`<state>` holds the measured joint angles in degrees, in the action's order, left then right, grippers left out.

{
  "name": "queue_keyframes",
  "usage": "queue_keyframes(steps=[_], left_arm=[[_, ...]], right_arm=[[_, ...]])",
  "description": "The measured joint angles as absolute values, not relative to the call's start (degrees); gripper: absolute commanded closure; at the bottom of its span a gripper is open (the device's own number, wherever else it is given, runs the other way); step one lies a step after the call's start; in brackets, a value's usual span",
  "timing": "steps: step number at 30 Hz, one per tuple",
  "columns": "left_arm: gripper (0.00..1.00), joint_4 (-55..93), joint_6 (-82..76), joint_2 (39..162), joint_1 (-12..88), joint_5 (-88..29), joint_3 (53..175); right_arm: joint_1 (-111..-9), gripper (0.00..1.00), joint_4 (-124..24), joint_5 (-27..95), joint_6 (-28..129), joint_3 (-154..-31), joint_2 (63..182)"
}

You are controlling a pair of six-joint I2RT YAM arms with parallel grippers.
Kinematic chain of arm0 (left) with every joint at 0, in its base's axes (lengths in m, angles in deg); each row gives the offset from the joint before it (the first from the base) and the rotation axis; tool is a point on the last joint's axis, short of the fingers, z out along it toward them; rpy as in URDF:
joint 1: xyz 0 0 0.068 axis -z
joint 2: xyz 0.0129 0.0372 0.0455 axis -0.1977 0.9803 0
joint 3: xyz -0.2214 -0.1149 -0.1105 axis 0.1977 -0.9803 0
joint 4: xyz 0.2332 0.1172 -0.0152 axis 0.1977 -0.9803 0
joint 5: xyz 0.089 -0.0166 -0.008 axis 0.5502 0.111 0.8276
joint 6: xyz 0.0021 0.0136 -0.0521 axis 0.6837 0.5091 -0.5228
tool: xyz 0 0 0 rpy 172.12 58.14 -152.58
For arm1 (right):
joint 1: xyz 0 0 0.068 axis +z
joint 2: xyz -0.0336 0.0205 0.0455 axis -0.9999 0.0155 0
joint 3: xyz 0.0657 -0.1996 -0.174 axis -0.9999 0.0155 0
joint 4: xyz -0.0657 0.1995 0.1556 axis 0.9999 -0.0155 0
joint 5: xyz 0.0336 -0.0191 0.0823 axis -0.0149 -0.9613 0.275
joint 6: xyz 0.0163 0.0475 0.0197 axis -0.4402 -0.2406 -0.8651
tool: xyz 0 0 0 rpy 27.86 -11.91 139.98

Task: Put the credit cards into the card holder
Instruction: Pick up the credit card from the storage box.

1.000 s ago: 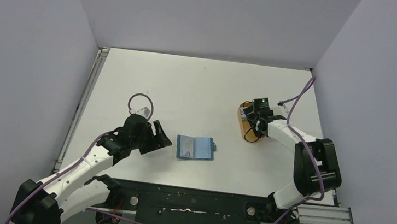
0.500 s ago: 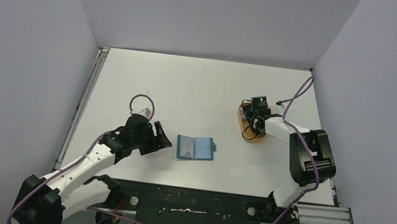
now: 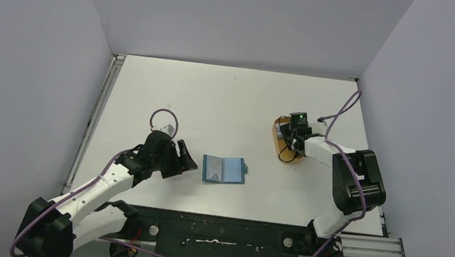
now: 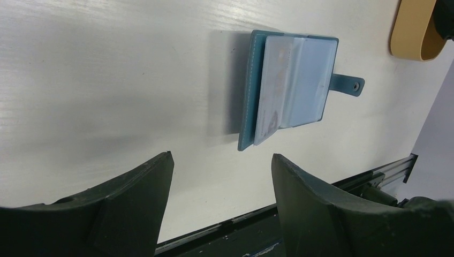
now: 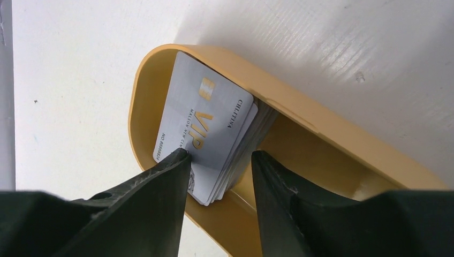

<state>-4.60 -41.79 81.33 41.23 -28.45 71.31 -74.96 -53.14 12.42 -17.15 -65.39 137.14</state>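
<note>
The card holder [image 3: 224,170] lies open on the white table, a teal wallet with clear sleeves facing up and its snap tab pointing right. In the left wrist view the card holder [image 4: 292,88] is ahead of my left gripper [image 4: 222,156], which is open and empty, a short way off. In the overhead view that left gripper [image 3: 189,161] sits just left of the wallet. A stack of grey-silver credit cards [image 5: 203,123] leans inside the orange tray [image 5: 332,139]. My right gripper [image 5: 220,154] straddles the stack's lower corner, one fingertip touching the top card, the other apart from it.
The orange oval tray [image 3: 280,147] sits at the right of the table, under my right gripper [image 3: 288,138]. Grey walls enclose the table on three sides. A black rail [image 3: 221,229] runs along the near edge between the arm bases.
The right gripper's jaws have narrowed around the card stack in the tray, and the right arm has shifted slightly. The left gripper has stayed in place beside the wallet.
</note>
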Motion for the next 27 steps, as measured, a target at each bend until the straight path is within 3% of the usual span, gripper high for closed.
queue_keyframes(steps=[11,27], left_arm=[[0.36,-3.7,-41.9,81.3,41.2,-29.2,70.5],[0.36,-3.0,-42.8,81.3,41.2,-29.5,69.8]], right_arm=[[-75.0,0.66,-51.9,13.1,-16.7,-62.0,133.9],[-75.1,0.89,-51.5,14.0,-15.6,-61.5,132.2]])
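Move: Inside the storage box's far end, the top credit card's middle lies about 2 cm ahead of the right hand, 1 cm to its right and 1 cm lower; the half-open fingertips are near the card's near, left-hand edge. The box's own middle is some 2 cm back and 2 cm right. The open card holder lies roughly 19 cm left and 17 cm back. For the left hand, that card is about 21 cm ahead and 30 cm right. Drawing back about 1.5 cm inside the storage box, the right hand closes its half-open fingers almost shut and pinches the top card by its near, left-hand corner. It rises about 1 cm, mostly late on, with the wrist hardly turning. ##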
